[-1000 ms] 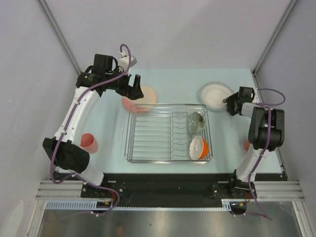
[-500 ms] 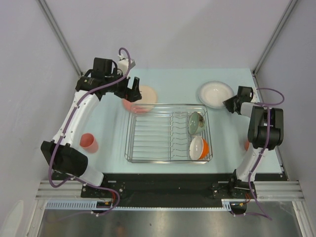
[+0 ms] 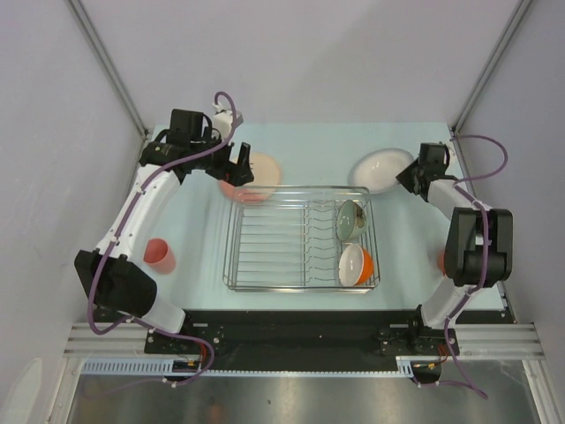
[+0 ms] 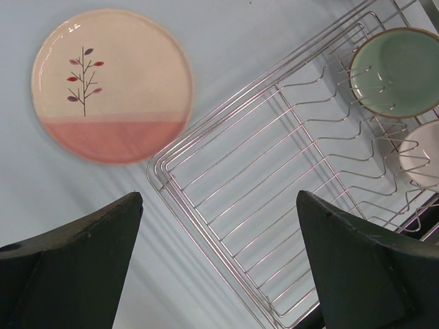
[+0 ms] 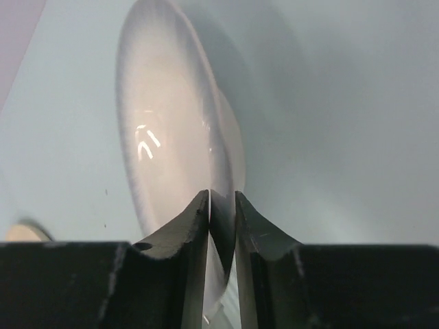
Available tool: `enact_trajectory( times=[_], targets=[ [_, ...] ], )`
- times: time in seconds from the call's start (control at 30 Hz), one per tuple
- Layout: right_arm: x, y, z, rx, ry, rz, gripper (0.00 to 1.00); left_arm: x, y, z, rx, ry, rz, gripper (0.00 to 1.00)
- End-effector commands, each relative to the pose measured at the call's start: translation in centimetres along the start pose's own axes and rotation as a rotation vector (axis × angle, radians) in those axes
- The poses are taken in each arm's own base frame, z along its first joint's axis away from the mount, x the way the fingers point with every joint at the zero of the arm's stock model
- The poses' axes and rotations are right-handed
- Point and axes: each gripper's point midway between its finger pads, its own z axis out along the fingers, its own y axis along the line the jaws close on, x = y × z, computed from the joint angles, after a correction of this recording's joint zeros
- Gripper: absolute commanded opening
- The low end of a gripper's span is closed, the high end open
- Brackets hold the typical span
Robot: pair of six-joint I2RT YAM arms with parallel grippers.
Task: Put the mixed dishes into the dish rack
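My right gripper (image 3: 409, 175) (image 5: 222, 196) is shut on the rim of the white grey-rimmed shallow bowl (image 3: 378, 169) (image 5: 175, 130), which is tilted up off the table at the back right. My left gripper (image 3: 240, 167) (image 4: 218, 205) hangs open over the dish rack's (image 3: 300, 237) (image 4: 274, 185) far left corner, beside the cream plate with the pink segment (image 3: 258, 177) (image 4: 113, 83), with nothing between its fingers. In the rack are the green glass bowl (image 3: 350, 218) (image 4: 398, 72) and the orange-outside bowl (image 3: 356, 264) (image 4: 422, 154). The salmon tumbler (image 3: 160, 254) stands at the left. The orange mug (image 3: 440, 259) peeks out behind the right arm.
Grey side walls with slanted metal posts (image 3: 106, 62) close in the pale blue table (image 3: 309, 146) on both sides. The arm bases sit on a black rail (image 3: 291, 331) at the near edge.
The right gripper's jaws have closed on the white bowl's rim and tipped the bowl up as the wrist swung toward the back. The left gripper has shifted slightly, still open.
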Motion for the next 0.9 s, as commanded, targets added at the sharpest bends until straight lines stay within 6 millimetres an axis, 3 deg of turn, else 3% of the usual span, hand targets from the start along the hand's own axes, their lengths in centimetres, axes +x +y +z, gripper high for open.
enact_trajectory(
  times=[0.0, 0.17, 0.2, 0.23, 0.33, 0.43, 0.63, 0.87],
  targets=[
    [-3.5, 5.7, -4.6, -0.154, -0.121, -0.223, 0.0, -0.8, 0.7, -0.4, -0.017, -0.042, 0.024, 1.0],
    [-7.8, 8.6, -8.9, -0.23, -0.308, -0.384, 0.0, -0.4, 0.8, -0.4, -0.018, -0.034, 0.021, 1.0],
    [-7.4, 9.8, -9.9, -0.25, -0.325, -0.433, 0.0, -0.3, 1.0, -0.4, -0.024, -0.034, 0.018, 1.0],
    [-8.9, 11.3, -11.5, -0.29, -0.407, -0.465, 0.0, -0.3, 1.1, -0.4, -0.026, -0.033, 0.017, 1.0],
    [-9.9, 13.7, -14.5, -0.329, -0.528, -0.65, 0.0, -0.1, 1.4, -0.3, -0.028, -0.028, 0.011, 1.0],
    [-10.3, 15.9, -16.6, -0.337, -0.646, -0.815, 0.0, 0.0, 1.5, -0.2, -0.027, -0.025, 0.007, 1.0],
    [-9.3, 19.7, -19.4, -0.387, -0.796, -1.221, 0.0, 0.5, 1.7, -0.3, -0.034, -0.011, 0.006, 1.0],
    [-9.6, 21.8, -23.5, -0.452, -0.913, -1.353, 0.0, 1.4, 2.5, 0.2, -0.048, 0.014, -0.009, 1.0]
  ],
)
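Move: The right gripper already holds the white plate by its right rim, tilted up. The middle of the dish rack lies about 33 cm to its left and 16 cm back, some 5 cm lower. In the rack, the green bowl stands about 19 cm left and 12 cm back, the white-and-orange bowl some 18 cm left and 27 cm back. The orange mug is 8 cm right and 24 cm back. From the left gripper, the rack's middle is about 17 cm right, 5 cm back and 22 cm down. Keep the right gripper's pinch on the white plate's rim, closing the fingers the last bit tight, and lift it fast, about 18 cm up and some 10 cm left towards the rack's side. On the way roll the hand strongly, some 60 degrees with its left side dropping, while turning it counter-clockwise and tipping the fingers up a little. ##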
